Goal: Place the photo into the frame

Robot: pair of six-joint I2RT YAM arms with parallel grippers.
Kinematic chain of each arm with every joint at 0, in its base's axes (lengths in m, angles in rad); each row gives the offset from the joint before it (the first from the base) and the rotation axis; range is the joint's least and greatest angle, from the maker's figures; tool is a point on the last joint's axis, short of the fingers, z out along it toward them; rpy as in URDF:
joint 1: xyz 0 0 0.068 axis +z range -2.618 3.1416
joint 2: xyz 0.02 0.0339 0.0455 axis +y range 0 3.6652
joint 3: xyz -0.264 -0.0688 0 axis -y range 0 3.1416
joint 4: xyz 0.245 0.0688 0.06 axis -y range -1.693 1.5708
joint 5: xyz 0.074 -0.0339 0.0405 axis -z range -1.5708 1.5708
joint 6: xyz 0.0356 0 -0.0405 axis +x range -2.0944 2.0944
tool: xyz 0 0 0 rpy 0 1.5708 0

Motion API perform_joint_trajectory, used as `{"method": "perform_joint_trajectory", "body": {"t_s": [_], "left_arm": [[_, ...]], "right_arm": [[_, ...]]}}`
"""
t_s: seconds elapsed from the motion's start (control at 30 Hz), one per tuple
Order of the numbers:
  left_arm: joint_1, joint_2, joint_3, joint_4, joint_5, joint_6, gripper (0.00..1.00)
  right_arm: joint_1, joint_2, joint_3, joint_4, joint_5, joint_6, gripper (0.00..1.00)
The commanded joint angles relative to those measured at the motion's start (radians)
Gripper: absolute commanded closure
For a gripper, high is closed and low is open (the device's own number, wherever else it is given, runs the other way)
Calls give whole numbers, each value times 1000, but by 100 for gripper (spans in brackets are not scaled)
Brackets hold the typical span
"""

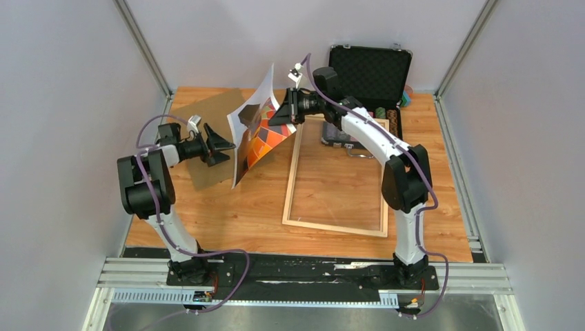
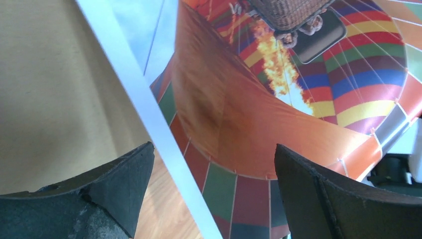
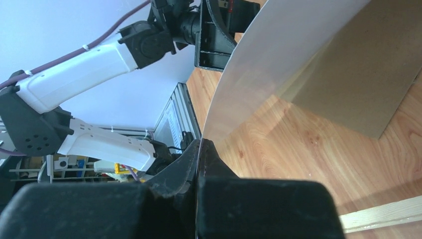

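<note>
The photo [image 1: 259, 134], a hot-air balloon print, hangs curled in the air over the table left of the frame [image 1: 334, 228]. My right gripper [image 1: 284, 114] is shut on its upper right edge. In the right wrist view the fingers [image 3: 214, 159] pinch the sheet, whose white back [image 3: 278, 59] curves away. My left gripper [image 1: 224, 147] stands open just left of the photo. In the left wrist view the balloon print [image 2: 259, 114] fills the picture beyond the wide-apart fingers [image 2: 119, 189], its white border running between them, untouched. The light-wood frame rests with its back end on the open case, its pane up.
A brown backing board [image 1: 207, 121] lies flat at the back left, under the left arm. An open black case [image 1: 369, 69] with small items stands at the back right, partly under the frame's back end. Grey walls close in the wooden table [image 1: 227, 214] on three sides.
</note>
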Motion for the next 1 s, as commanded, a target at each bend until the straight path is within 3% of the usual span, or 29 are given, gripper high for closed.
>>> {"method": "perform_joint_trajectory", "body": {"t_s": [0.0, 0.07, 0.13, 0.33, 0.53, 0.67, 0.97], "left_arm": [[-9, 21, -83, 470, 90, -340, 1], [-15, 44, -117, 620, 91, -510, 1], [-21, 60, -140, 699, 84, -568, 0], [-25, 58, -154, 544, 37, -460, 0], [-86, 103, -137, 664, 39, -590, 0], [-144, 155, -123, 850, 28, -740, 0], [-230, 378, -122, 1396, 11, -1247, 1]], "right_arm": [[-24, -89, -20, 62, -46, 33, 100], [-33, -103, -28, 76, -54, 39, 100], [-42, -116, -30, 78, -55, 40, 100], [-60, -135, -26, 85, -62, 47, 100], [-62, -140, -49, 103, -77, 60, 100], [-63, -152, -69, 118, -80, 58, 100], [-74, -170, -73, 135, -100, 68, 100]]}}
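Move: Pinched by its right edge in the right fingers, the photo has its middle about 8 cm left of that hand, 2 cm farther out and 9 cm lower; from the empty left hand this is some 11 cm right, 3 cm ahead and 5 cm up. The frame's middle lies 17 cm right, 7 cm back and 19 cm below the right hand, the chip case 25 cm right and 10 cm ahead. Under the left hand, the brown board centres about 5 cm ahead. Following the photo's hanging left edge, the left hand goes right about 8 cm, a little forward and down, rolling its left side down some 20 degrees, its fingers still wide open with that edge showing between them. The right hand keeps its pinch and carries the photo right about 3 cm and up about 4 cm, mostly early on, then nearly holds there. ##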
